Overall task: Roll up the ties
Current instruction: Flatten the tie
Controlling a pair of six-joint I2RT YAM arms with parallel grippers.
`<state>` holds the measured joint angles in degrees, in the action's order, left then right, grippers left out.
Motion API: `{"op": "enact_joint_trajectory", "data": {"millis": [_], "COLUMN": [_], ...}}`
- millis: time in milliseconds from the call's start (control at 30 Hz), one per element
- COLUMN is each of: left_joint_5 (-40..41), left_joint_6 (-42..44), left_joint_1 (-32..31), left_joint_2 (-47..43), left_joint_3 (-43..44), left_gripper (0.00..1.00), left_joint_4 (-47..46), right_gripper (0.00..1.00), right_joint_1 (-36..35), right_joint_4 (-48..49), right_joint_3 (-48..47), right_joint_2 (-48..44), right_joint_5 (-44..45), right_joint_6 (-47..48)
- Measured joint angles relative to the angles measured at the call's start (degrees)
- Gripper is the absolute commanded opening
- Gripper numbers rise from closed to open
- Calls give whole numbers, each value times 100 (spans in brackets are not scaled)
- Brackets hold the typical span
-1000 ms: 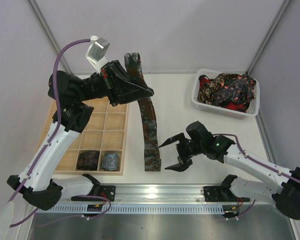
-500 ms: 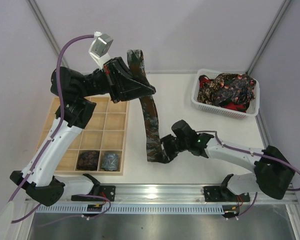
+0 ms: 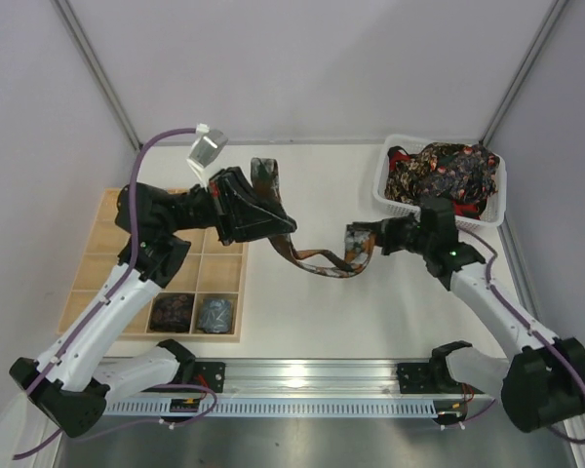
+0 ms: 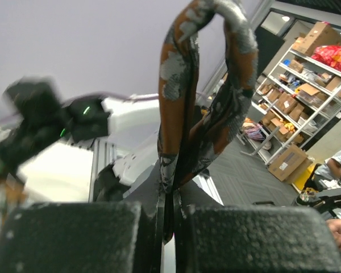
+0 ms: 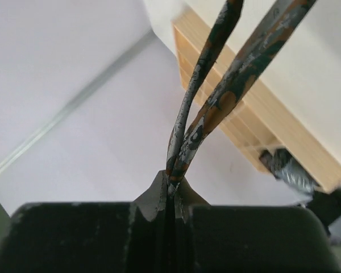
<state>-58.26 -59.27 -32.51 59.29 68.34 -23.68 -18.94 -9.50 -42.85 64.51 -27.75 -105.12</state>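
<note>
A brown, grey and orange patterned tie [image 3: 317,261] hangs in a sagging span above the table between my two grippers. My left gripper [image 3: 278,226] is shut on its folded upper end, which loops up above the jaws in the left wrist view as the tie [image 4: 202,96]. My right gripper [image 3: 370,240] is shut on the other end, and two strands of the tie [image 5: 216,96] run out of its jaws. Two small rolled ties [image 3: 173,312] [image 3: 214,313] sit in the front cells of the wooden grid tray [image 3: 96,255]. More ties [image 3: 439,174] are heaped in the white basket [image 3: 395,207].
The wooden tray lies at the left under my left arm. The white basket stands at the back right, just behind my right wrist. A metal rail [image 3: 312,375] runs along the near table edge. Frame posts [image 3: 97,73] rise at the back corners.
My right gripper closed on the tie's lower end and carried it up and to the right, toward the basket. The tie went from hanging straight to a sagging span. My left gripper lowered slightly.
</note>
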Motion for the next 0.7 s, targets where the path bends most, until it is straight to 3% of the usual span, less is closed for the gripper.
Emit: {"op": "enact_joint_trajectory", "data": {"millis": [233, 400, 533, 700], "left_joint_5": [109, 203, 374, 756], "left_joint_6": [846, 946, 1217, 1753], "left_joint_1": [-417, -809, -898, -1097], "left_joint_2": [249, 601, 697, 625], "left_joint_3": [-1034, -2511, -3576, -3967], "left_gripper": [0, 1, 1, 0], "left_joint_4": [-317, -1239, -1178, -918], "right_gripper": [0, 0, 0, 2], "right_joint_1": [1703, 2175, 2422, 2868], "right_joint_4": [212, 782, 1222, 1309], "right_joint_3": [835, 1602, 2035, 2197], "right_joint_2": [-592, -964, -1027, -778], "right_joint_5": [-98, -118, -140, -166], "right_joint_6": [1419, 2179, 2649, 3405]}}
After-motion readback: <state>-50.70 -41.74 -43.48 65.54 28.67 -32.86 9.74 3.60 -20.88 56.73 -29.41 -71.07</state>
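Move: The bare table where my tie is to lie is centred some 19 cm right of my left hand, 9 cm ahead and 49 cm below. From my right hand that patch is about 8 cm back, 1 cm right and 22 cm below. The wooden tray centres roughly 42 cm left and 20 cm ahead of my left hand, its grey rolled tie 25 cm left and 6 cm ahead; the white basket is 30 cm right and 25 cm ahead of my right hand. Still pinching one end of the tie in each hand, I bring it down towards the table while spreading it. My left hand drops about 28 cm, drifting a little right, its upturned fingers tipping down to near level; my right hand draws its end right some 15 cm and sinks 10, fingers swinging clockwise to point more forward. ##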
